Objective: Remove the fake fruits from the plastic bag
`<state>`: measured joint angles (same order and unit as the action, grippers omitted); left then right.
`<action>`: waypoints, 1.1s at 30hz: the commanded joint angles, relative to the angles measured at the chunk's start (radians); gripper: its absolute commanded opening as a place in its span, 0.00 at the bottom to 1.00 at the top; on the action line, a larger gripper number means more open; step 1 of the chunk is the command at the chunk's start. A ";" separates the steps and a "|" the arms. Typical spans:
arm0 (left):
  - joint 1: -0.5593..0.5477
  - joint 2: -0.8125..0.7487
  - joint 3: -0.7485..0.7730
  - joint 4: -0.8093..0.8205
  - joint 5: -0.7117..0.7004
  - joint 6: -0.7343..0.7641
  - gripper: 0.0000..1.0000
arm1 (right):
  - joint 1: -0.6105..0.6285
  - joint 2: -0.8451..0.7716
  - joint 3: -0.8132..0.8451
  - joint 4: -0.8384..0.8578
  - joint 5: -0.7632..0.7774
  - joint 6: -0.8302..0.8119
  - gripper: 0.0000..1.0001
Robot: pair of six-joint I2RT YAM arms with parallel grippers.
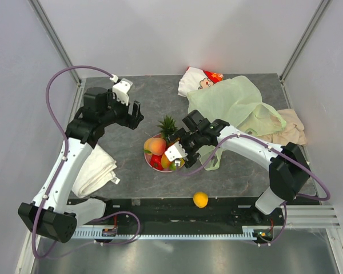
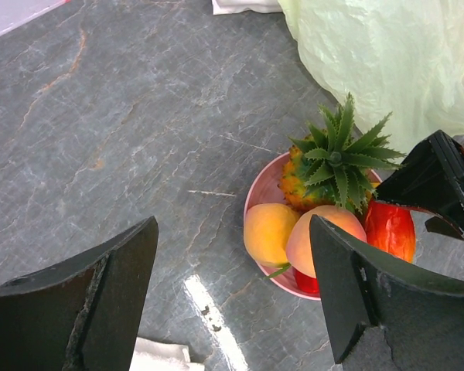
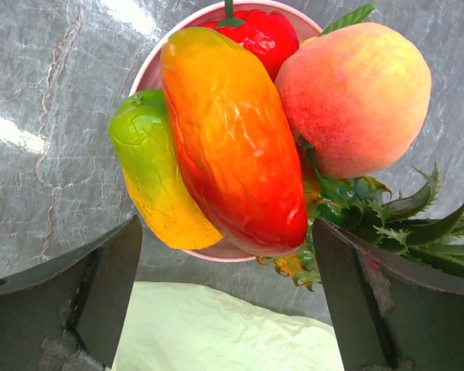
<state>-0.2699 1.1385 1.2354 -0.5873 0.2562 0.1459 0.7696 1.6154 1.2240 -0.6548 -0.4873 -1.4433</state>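
Observation:
A pink plate (image 1: pixel 148 161) in the middle of the table holds several fake fruits: a pineapple (image 1: pixel 167 125), a peach (image 1: pixel 156 146), a red-orange mango (image 3: pixel 232 139), a green-yellow piece (image 3: pixel 155 178) and a red pepper (image 3: pixel 259 31). One orange (image 1: pixel 200 199) lies alone at the near edge. My right gripper (image 1: pixel 186 157) hovers open just at the plate's near-right rim, with nothing between its fingers. The plastic bag (image 1: pixel 234 105) lies crumpled behind it, pale green. My left gripper (image 1: pixel 138 114) is open and empty, left of the plate (image 2: pixel 255 193).
A white-and-red printed pouch (image 1: pixel 200 79) lies behind the bag. A beige cloth (image 1: pixel 288 128) sits at the right edge. A folded white towel (image 1: pixel 94 168) lies under my left arm. Walls close in the table on three sides.

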 commanded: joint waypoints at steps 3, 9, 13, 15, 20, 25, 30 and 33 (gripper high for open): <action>0.003 0.010 0.022 0.049 0.038 -0.032 0.85 | -0.016 -0.032 -0.008 0.020 0.001 0.009 0.98; 0.005 0.012 0.026 0.047 0.051 -0.031 0.85 | -0.047 -0.061 -0.021 0.000 0.024 0.017 0.98; 0.005 0.006 0.016 0.043 0.052 -0.023 0.85 | -0.090 -0.117 -0.055 -0.048 0.061 0.038 0.98; 0.005 0.003 0.018 0.041 0.048 -0.020 0.85 | -0.127 -0.179 -0.098 -0.065 0.081 0.095 0.98; 0.005 -0.006 0.009 0.041 0.041 -0.003 0.85 | -0.153 -0.290 -0.113 -0.075 0.090 0.538 0.98; 0.005 -0.019 -0.039 0.046 0.055 -0.011 0.85 | -0.151 -0.284 -0.064 -0.274 -0.121 0.677 0.98; 0.006 -0.042 -0.099 0.041 0.054 0.010 0.85 | -0.078 -0.344 -0.145 -0.404 -0.185 0.455 0.98; 0.008 -0.065 -0.125 0.034 0.049 0.017 0.85 | 0.040 -0.373 -0.185 -0.350 -0.125 0.452 0.98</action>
<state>-0.2695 1.1221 1.1339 -0.5701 0.2905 0.1467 0.7017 1.3052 1.0760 -0.9699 -0.5781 -0.9344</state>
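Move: The orange at the table's near edge lies about 18 cm back, 6 cm right and roughly 9 cm below the right hand. The just-released red mango is 5 cm left of that hand, 1 cm back and 4 cm lower; the green mango is some 2 cm left, 3 cm back. The bag's handle lies about 11 cm right, 3 cm back. From the left hand, the orange is around 26 cm back, 25 cm right and far below. Take the open right gripper away from the red mango, about 9 cm to the right and up 3-4 cm, clear of the plate. Then sweep it back some 10 cm towards the orange, starting to sink, while rolling it about 40 degrees clockwise around its finger line. Keep the fingers wide open; late on, let the open left hand sink about 3 cm. ##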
